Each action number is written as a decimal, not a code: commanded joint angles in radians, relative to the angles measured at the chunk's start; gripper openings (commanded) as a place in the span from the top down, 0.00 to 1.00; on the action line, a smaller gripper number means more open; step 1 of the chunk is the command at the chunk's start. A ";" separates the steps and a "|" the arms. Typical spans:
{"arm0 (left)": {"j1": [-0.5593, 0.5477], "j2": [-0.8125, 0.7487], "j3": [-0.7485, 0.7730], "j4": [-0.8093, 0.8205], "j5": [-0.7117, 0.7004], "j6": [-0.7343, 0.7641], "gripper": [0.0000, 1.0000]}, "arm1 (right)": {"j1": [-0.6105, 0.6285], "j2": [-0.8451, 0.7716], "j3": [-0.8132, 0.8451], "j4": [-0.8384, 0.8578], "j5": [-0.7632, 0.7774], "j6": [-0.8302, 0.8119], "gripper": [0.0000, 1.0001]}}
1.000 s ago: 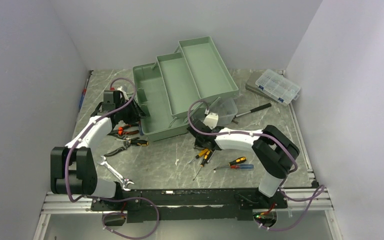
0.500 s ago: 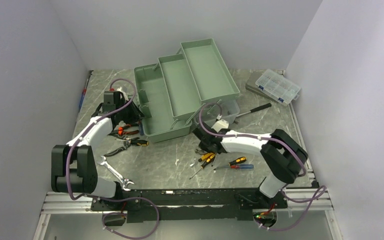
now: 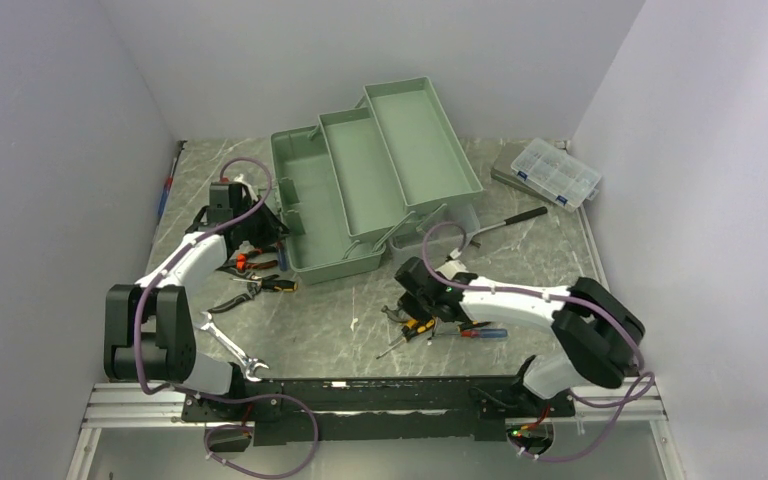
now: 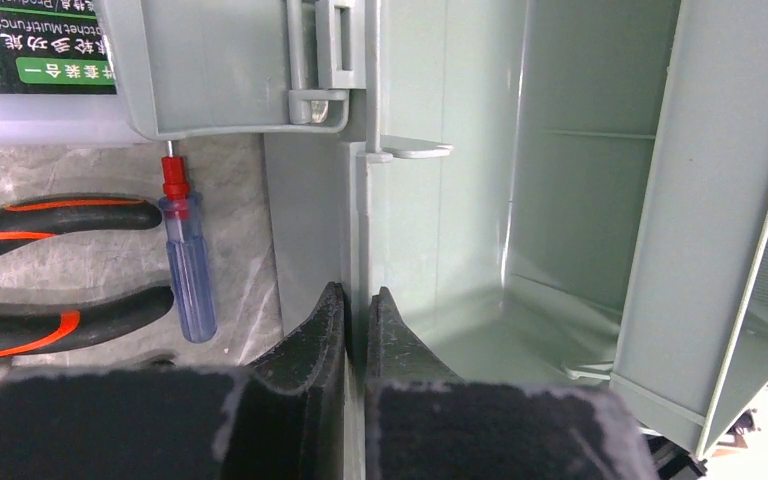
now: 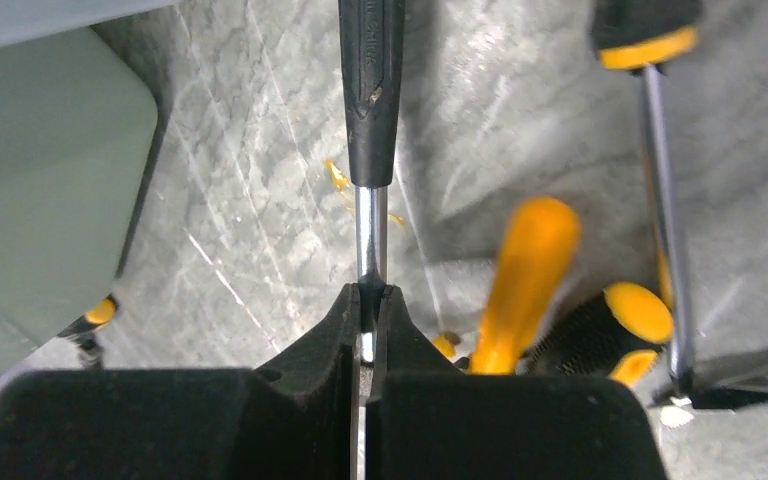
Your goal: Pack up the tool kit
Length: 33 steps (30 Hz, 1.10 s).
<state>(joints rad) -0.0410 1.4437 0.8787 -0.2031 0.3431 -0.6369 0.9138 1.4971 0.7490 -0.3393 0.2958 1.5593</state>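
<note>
The sage-green tool kit box (image 3: 312, 215) stands open at the table's middle, its fold-out trays (image 3: 400, 140) fanned up to the right. My left gripper (image 3: 280, 226) (image 4: 357, 300) is shut on the box's left wall (image 4: 357, 200), one finger inside and one outside. My right gripper (image 3: 415, 292) (image 5: 370, 296) is shut on the steel shaft of a black-handled tool (image 5: 371, 100), low over the marble. Yellow-and-black screwdrivers (image 3: 415, 325) (image 5: 526, 275) lie just beside it. A blue-and-red screwdriver (image 3: 480, 333) lies to their right.
Orange-handled pliers (image 3: 258, 285) (image 4: 50, 215) and a small clear blue screwdriver (image 4: 188, 270) lie left of the box. A wrench (image 3: 230, 345) rests near the left arm's base. A black-handled tool (image 3: 505, 220) and a clear organizer box (image 3: 556, 172) sit at the back right.
My right arm swung from beside the box toward the near edge, over the screwdriver pile, and shut on the tool's shaft. My left jaws closed on the box wall; the box shifted slightly right.
</note>
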 commanded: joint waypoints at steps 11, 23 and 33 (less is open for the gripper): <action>-0.081 0.060 0.050 0.130 0.030 -0.023 0.99 | 0.033 -0.210 -0.013 0.020 0.132 0.041 1.00; -0.073 -0.049 0.049 0.032 -0.023 0.021 0.37 | 0.153 -0.298 0.082 -0.168 0.317 0.097 1.00; -0.023 -0.246 0.040 -0.100 -0.015 0.057 0.31 | 0.178 -0.346 0.272 -0.540 0.503 0.194 1.00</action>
<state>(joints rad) -0.0738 1.2743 0.9199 -0.2611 0.3161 -0.6056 1.0828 1.2026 0.9123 -0.6918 0.6468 1.6852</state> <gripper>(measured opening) 0.685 0.040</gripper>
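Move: The hammer is already pinched by its metal neck in the right hand, low over the table. The tool box's bottom compartment, where it could go, is some 21 cm ahead and 17 cm to the left. Right beside the right hand, about 2 cm lower, lie the orange screwdriver, 3 cm right and 2 cm back, and the yellow-black screwdriver, 5 cm right and 4 cm back. The left hand still grips the box's left wall, the compartment's middle about 6 cm ahead, 8 cm right and 5 cm below. The hammer, still pinched by its neck, goes almost straight up some 12 cm in the right hand, whose fingers tip about 15 degrees upward and forward. Meanwhile the tool box's left wall, still pinched, is pulled 2–3 cm to the right and slightly forward by the left hand, which then opens wide, lets go, and rises about 6 cm, easing back and left. ##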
